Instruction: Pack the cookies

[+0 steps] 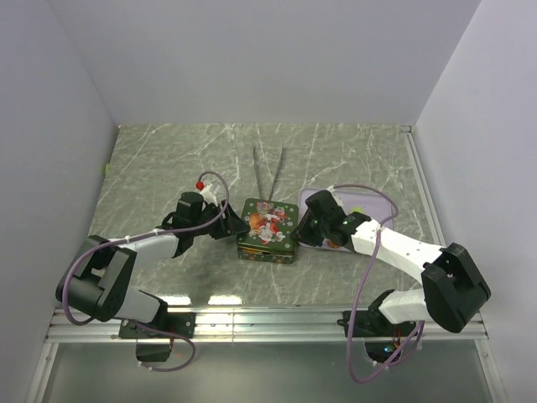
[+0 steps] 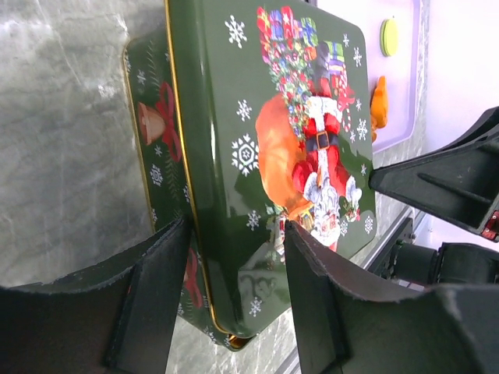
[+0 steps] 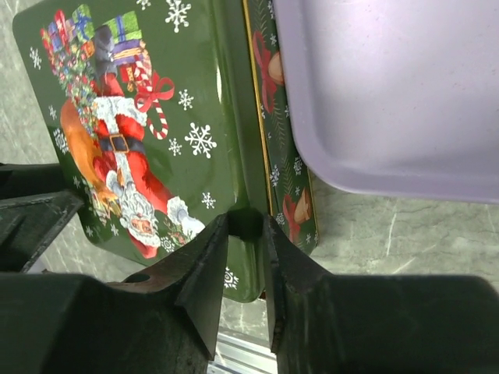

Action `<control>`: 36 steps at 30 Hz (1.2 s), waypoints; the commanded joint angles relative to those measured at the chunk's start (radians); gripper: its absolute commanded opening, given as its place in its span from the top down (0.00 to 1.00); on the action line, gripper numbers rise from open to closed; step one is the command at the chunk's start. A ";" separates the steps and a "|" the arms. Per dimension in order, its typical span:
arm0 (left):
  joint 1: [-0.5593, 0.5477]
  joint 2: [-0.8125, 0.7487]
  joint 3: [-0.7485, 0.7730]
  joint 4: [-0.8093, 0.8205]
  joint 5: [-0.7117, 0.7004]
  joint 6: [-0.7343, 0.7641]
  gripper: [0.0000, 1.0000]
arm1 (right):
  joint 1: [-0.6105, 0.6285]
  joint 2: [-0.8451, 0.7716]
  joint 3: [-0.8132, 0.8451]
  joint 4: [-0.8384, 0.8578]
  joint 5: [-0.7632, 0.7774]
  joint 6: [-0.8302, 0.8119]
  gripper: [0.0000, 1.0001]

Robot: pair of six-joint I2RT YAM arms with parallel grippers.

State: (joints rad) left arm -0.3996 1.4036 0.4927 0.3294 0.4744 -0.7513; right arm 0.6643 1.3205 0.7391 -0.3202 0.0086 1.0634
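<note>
A green Christmas tin (image 1: 267,228) with a Santa lid (image 2: 257,117) sits mid-table. My left gripper (image 2: 235,234) is at its left side (image 1: 228,225), jaws about half open, with the tin's near corner between them. My right gripper (image 3: 245,226) is at the tin's right side (image 1: 304,225). Its jaws are drawn in narrowly on the rim of the lid (image 3: 140,93). One orange cookie (image 2: 379,103) lies on the purple tray (image 2: 405,78) just beyond the tin. My right arm hides most of the tray from above.
The purple tray (image 1: 373,201) touches the tin's right side (image 3: 390,93). It also holds a yellow-green disc (image 2: 388,36). Metal tongs (image 1: 268,172) lie behind the tin. A small red ball (image 1: 200,184) sits by my left wrist. White walls enclose the table.
</note>
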 commanded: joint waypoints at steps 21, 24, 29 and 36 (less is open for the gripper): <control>-0.077 -0.207 -0.124 -0.067 -0.065 -0.003 0.44 | 0.057 -0.041 -0.067 -0.017 0.024 0.043 0.73; -0.085 -0.235 -0.128 -0.090 -0.079 -0.002 0.44 | 0.060 -0.046 -0.076 -0.020 0.021 0.046 0.73; -0.108 -0.253 -0.108 -0.165 -0.129 0.012 0.44 | 0.077 -0.058 -0.099 -0.017 0.022 0.059 0.73; -0.163 -0.279 -0.085 -0.236 -0.184 0.014 0.45 | 0.083 -0.083 -0.116 -0.031 0.033 0.067 0.73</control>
State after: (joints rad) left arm -0.5320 1.1450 0.3813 0.1581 0.3115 -0.7471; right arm 0.7273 1.2438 0.6598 -0.2806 0.0231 1.1309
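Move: About 6 cm to the left hand's right and 1 cm ahead lies the middle of the tin's lid, roughly 1 cm below it; the tin body sits under the lid, level ahead and some 4 cm down. From the right hand the lid is 7 cm left and 4 cm ahead, 1 cm below. The tongs lie 14 cm ahead and 6 cm right of the left hand, the tray 14 cm right and 5 cm ahead of the right hand, both about 6 cm down. Drawing back along the lid's left rim, the left hand travels about 5 cm towards the near-left corner at nearly constant height, half-open fingers still astride the rim, one over the top and one outside. The right hand, fingertips still at the lid's right edge near its back corner, follows back some 2 cm and a little left, its fingers staying nearly closed. ##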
